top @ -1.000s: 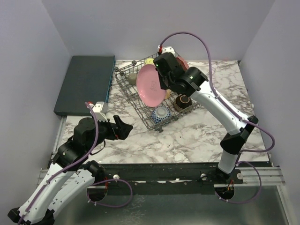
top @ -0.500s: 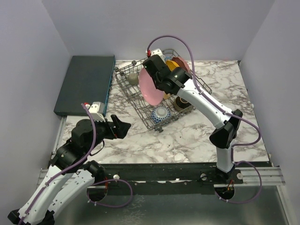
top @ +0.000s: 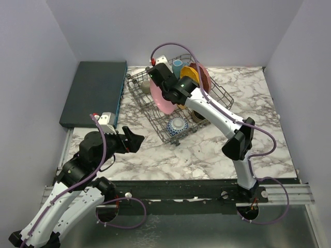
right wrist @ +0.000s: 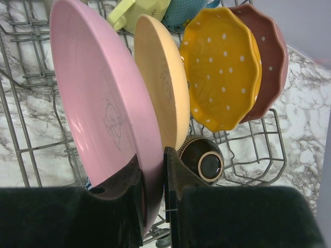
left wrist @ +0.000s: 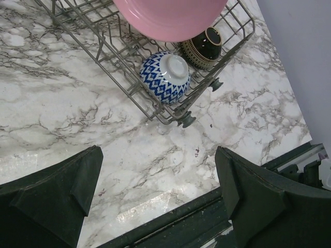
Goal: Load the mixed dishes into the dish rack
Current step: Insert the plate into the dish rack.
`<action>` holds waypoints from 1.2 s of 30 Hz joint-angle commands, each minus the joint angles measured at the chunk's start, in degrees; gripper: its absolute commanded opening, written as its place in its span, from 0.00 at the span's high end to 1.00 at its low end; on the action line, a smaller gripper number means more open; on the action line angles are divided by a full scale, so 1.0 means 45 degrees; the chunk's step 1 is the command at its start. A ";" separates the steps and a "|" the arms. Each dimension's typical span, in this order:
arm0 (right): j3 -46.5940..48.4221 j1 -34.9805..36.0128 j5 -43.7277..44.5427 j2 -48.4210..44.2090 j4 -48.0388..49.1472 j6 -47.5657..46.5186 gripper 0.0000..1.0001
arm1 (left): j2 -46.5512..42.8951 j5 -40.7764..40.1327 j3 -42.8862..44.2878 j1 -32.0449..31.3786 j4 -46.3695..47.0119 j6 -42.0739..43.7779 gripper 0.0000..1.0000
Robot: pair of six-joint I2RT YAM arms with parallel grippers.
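My right gripper (right wrist: 152, 155) is shut on the upper rim of a pink plate (right wrist: 98, 103), which stands on edge inside the dish rack (top: 226, 98). Right beside it stand a tan plate (right wrist: 165, 93), an orange dotted plate (right wrist: 222, 72) and a dark red plate (right wrist: 271, 57). A brown bowl (right wrist: 204, 160) lies below them, and a blue patterned bowl (left wrist: 165, 77) sits at the rack's near corner. Yellow (right wrist: 137, 10) and blue (right wrist: 181, 13) mugs stand at the rack's far end. My left gripper (top: 135, 140) hangs open over the marble, short of the rack, holding nothing.
A flat dark teal slab (top: 95, 93) lies at the back left, next to the rack. Grey walls close in the table on three sides. A dark rail (top: 181, 186) runs along the table's near edge, under my left gripper.
My right arm has swung the pink plate left and farther into the rack, turning it on edge beside the tan plate. The left arm has hardly moved.
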 commanded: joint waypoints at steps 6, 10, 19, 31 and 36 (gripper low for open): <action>0.0306 0.0092 0.1048 0.0890 0.1188 -0.1005 1.00 | 0.0031 -0.0334 -0.0098 0.0015 0.0170 0.0121 0.01; 0.0330 0.0091 0.1058 0.1173 0.1358 -0.1132 1.00 | 0.0039 -0.0344 -0.0088 0.0015 0.0162 0.0116 0.01; 0.0276 0.0091 0.1152 0.1624 0.1552 -0.1491 1.00 | 0.0073 -0.0344 -0.0098 0.0015 0.0166 0.0117 0.01; 0.0387 0.0096 0.1117 0.2063 0.1741 -0.1605 1.00 | 0.0020 -0.0344 -0.0093 0.0014 0.0158 0.0116 0.01; 0.0504 0.0091 0.1062 0.2260 0.1760 -0.1618 1.00 | 0.0044 -0.0344 -0.0098 0.0013 0.0151 0.0117 0.01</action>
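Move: Below the right hand, which holds the pink plate by its rim, the plate's slot in the dish rack has its middle some 17 cm down, 2 cm ahead and 4 cm to the left. The peach plate stands about 4 cm ahead and 3 cm right of the hand, the blue-patterned bowl 10 cm back and 2 cm right, the black bowl 6 cm back and 11 cm right. From the idle left hand the slot lies roughly 25 cm ahead and 11 cm right. Lowering the pink plate into the rack beside the peach plate, the right hand sinks about 6 cm while edging some 3 cm forward and slightly left. The descent nearly pauses midway, then goes on; the wrist rolls about 10 degrees, left side down, and the fingers keep their pinch on the rim. ##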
